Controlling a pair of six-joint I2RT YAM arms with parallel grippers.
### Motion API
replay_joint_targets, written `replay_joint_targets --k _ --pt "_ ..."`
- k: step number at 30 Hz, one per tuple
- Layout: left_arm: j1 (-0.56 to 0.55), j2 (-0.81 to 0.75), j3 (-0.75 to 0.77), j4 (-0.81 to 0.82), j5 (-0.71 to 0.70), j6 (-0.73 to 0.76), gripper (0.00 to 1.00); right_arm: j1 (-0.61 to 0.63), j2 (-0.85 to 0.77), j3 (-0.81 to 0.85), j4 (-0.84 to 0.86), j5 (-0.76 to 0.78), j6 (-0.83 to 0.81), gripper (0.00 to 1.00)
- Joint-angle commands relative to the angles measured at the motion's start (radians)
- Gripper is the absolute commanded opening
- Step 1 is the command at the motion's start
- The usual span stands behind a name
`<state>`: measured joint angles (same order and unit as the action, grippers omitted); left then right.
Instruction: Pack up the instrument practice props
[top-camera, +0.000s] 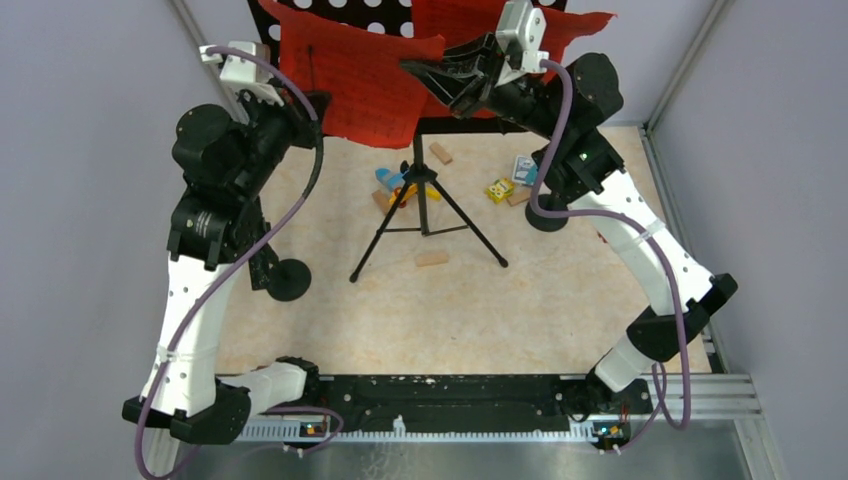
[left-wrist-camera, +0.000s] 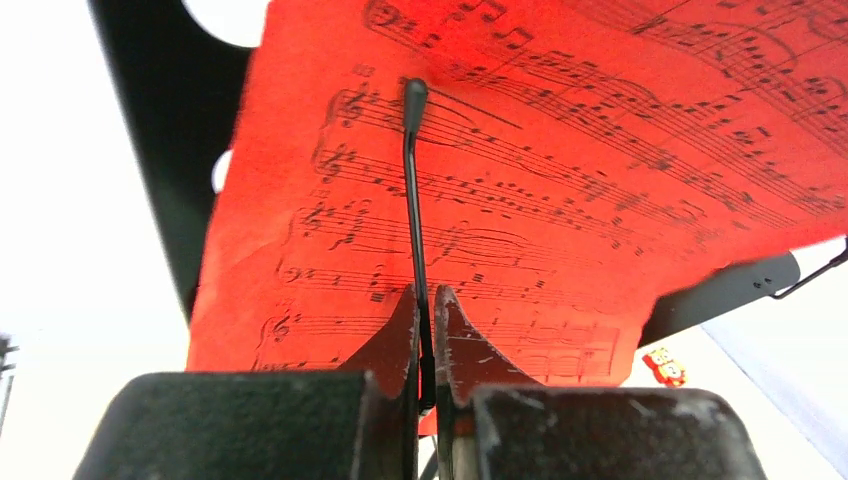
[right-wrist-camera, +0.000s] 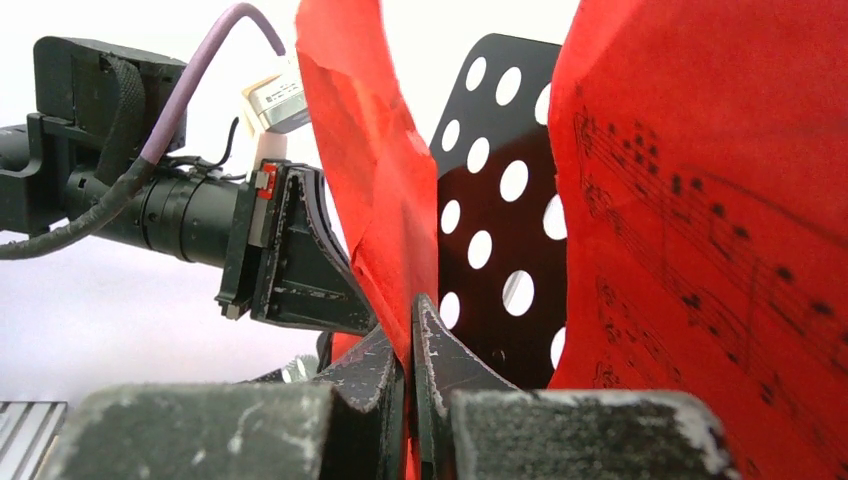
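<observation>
The music desk stands on its tripod legs at the back of the table, with red sheet-music pages lying against it. My left gripper is shut on the desk's thin black wire page holder, which lies across a red page. My right gripper is shut on the edge of a curled red page, in front of the hole-punched desk. Another red page hangs at the right. A blue toy lies by the tripod.
Two black round-based mic holders stand left and right of the tripod. Wooden blocks and a colourful toy vehicle lie on the mat. Grey walls close in both sides.
</observation>
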<state>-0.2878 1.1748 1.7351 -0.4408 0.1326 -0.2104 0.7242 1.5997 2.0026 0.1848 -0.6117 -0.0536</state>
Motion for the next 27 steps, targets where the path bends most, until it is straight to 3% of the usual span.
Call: replay_joint_targets --k 1,11,18,22,27 --pt "0.003 -0.064 -0.053 0.121 -0.014 0.016 0.00 0.023 -0.063 0.000 0.036 0.029 0.032 0.00" --pt "0.003 -0.100 -0.109 0.137 -0.031 0.037 0.00 0.034 -0.212 -0.080 -0.014 0.040 0.026 0.00" --pt "0.003 -0.101 -0.113 0.138 -0.023 0.046 0.00 0.033 -0.414 -0.272 -0.178 0.045 -0.125 0.00" --pt "0.003 -0.105 -0.124 0.143 -0.013 0.049 0.14 0.033 -0.577 -0.452 -0.276 0.047 -0.163 0.00" --pt "0.004 -0.115 -0.132 0.143 0.008 0.052 0.47 0.034 -0.755 -0.655 -0.341 0.051 -0.095 0.00"
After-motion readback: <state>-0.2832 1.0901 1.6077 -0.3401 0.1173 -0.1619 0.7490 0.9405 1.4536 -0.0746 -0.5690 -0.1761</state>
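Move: My left hand is already shut on the left page-holder rod of the music stand; the rod's middle is about 3 cm ahead, 1 cm left and 4 cm above that hand. The left red sheet's middle lies some 5 cm ahead of it, 4 cm to its right and 5 cm above. My right hand already grips that sheet's edge: the sheet's middle lies about 8 cm left, level fore and aft, 5 cm below, with the right sheet 9 cm right, 3 cm ahead and 6 cm below. Keeping the left sheet's edge pinched in my right hand, I pull it back and to my right, some 16 cm across, away from the stand, rising slightly before dropping well below where I began. My left hand eases about 1 cm back and left with the page-holder rod still pinched, holds there, then opens partway around it. ##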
